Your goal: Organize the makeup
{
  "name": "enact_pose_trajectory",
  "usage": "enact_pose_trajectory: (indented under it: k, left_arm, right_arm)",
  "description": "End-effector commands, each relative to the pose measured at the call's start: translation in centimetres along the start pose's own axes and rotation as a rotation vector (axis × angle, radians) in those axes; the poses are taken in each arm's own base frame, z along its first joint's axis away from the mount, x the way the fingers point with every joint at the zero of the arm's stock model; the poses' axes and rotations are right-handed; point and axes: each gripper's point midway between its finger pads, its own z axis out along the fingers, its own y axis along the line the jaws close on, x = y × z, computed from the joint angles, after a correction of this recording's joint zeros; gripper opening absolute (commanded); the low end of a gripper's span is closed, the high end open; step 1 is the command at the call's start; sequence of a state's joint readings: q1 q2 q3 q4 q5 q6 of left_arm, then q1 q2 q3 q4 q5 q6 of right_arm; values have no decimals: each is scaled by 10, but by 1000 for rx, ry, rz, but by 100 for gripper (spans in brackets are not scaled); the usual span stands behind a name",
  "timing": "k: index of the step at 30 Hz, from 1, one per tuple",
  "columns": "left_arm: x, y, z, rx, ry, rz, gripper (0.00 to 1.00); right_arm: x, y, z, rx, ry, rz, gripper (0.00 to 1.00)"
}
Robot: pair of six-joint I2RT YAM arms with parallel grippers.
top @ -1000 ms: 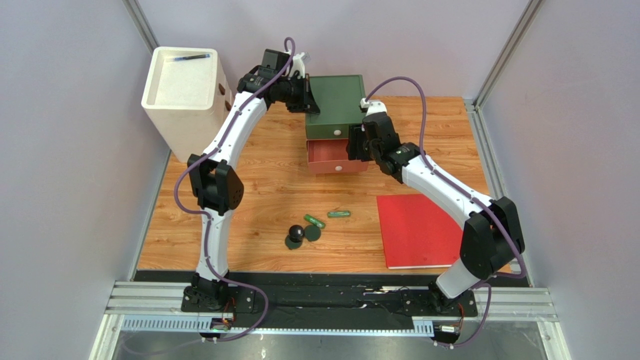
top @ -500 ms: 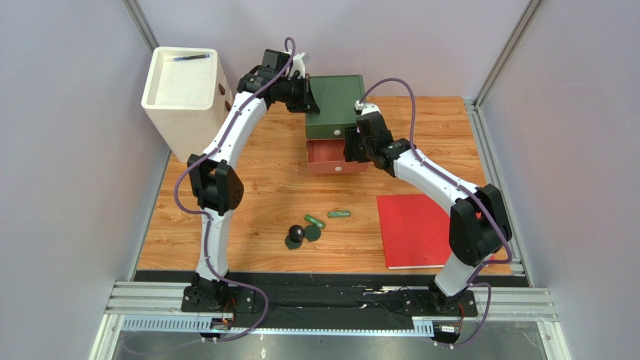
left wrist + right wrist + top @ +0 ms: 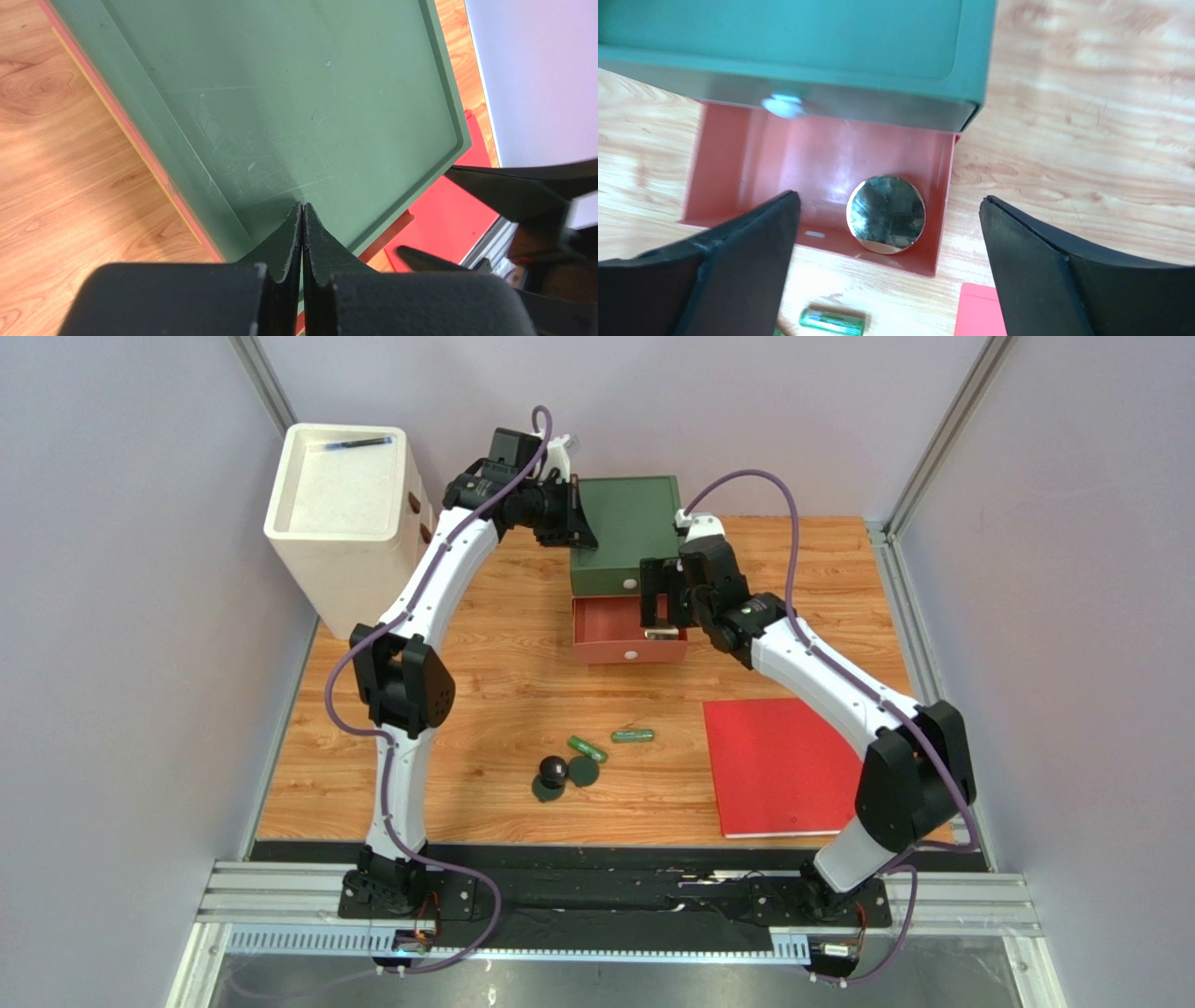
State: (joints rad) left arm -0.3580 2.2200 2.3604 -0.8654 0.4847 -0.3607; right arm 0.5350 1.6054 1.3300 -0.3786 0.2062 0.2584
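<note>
A green drawer box (image 3: 626,529) stands at the back with its red drawer (image 3: 627,633) pulled open. A round shiny compact (image 3: 886,213) lies in the drawer's right front corner. My right gripper (image 3: 659,597) hovers over the drawer, open and empty (image 3: 889,203). My left gripper (image 3: 574,515) is shut and empty, its tips resting on the box's green top (image 3: 302,207). On the table lie two green tubes (image 3: 633,737) (image 3: 588,749), a black ball piece (image 3: 554,773) and a dark green compact (image 3: 584,772). One tube also shows in the right wrist view (image 3: 833,320).
A flat red book (image 3: 780,765) lies at the front right. A white bin (image 3: 344,511) with a dark pen on its top stands at the back left. Grey walls close in both sides, and a metal rail runs along the near edge.
My right arm has shifted a little above the open drawer, with the gripper opening wider. The left arm and the makeup on the table have not moved.
</note>
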Motion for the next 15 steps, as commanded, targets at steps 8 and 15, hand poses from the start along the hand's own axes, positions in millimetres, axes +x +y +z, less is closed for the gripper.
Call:
enact_pose_trajectory:
  k: [8, 15]
  left_arm:
    - [59, 40, 15, -131, 203, -73, 0]
    - [61, 40, 16, -129, 208, -79, 0]
  right_arm:
    - [-57, 49, -60, -228, -185, -17, 97]
    - [34, 118, -75, -436, 6, -250, 90]
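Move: The green tube I am heading for lies on the table about 16 cm back and 13 cm left of my right hand, some 17 cm below. The second green tube is around 14 cm back and 6 cm left, and a dark green disc roughly 19 cm back and 13 cm left. The round jar I have already let go of sits in the open red drawer, almost straight below. From my left hand that first tube is about 23 cm back, 1 cm left and 23 cm down. With the round jar already released, I first lift my right hand about 5 cm clear above the open red drawer. Then I swing it, ever faster, left and back across the drawer front towards the green tubes, some 6 cm left and 5 cm back, turning about 15 degrees counter-clockwise with a slight tip-up and keeping the fingers wide open. ##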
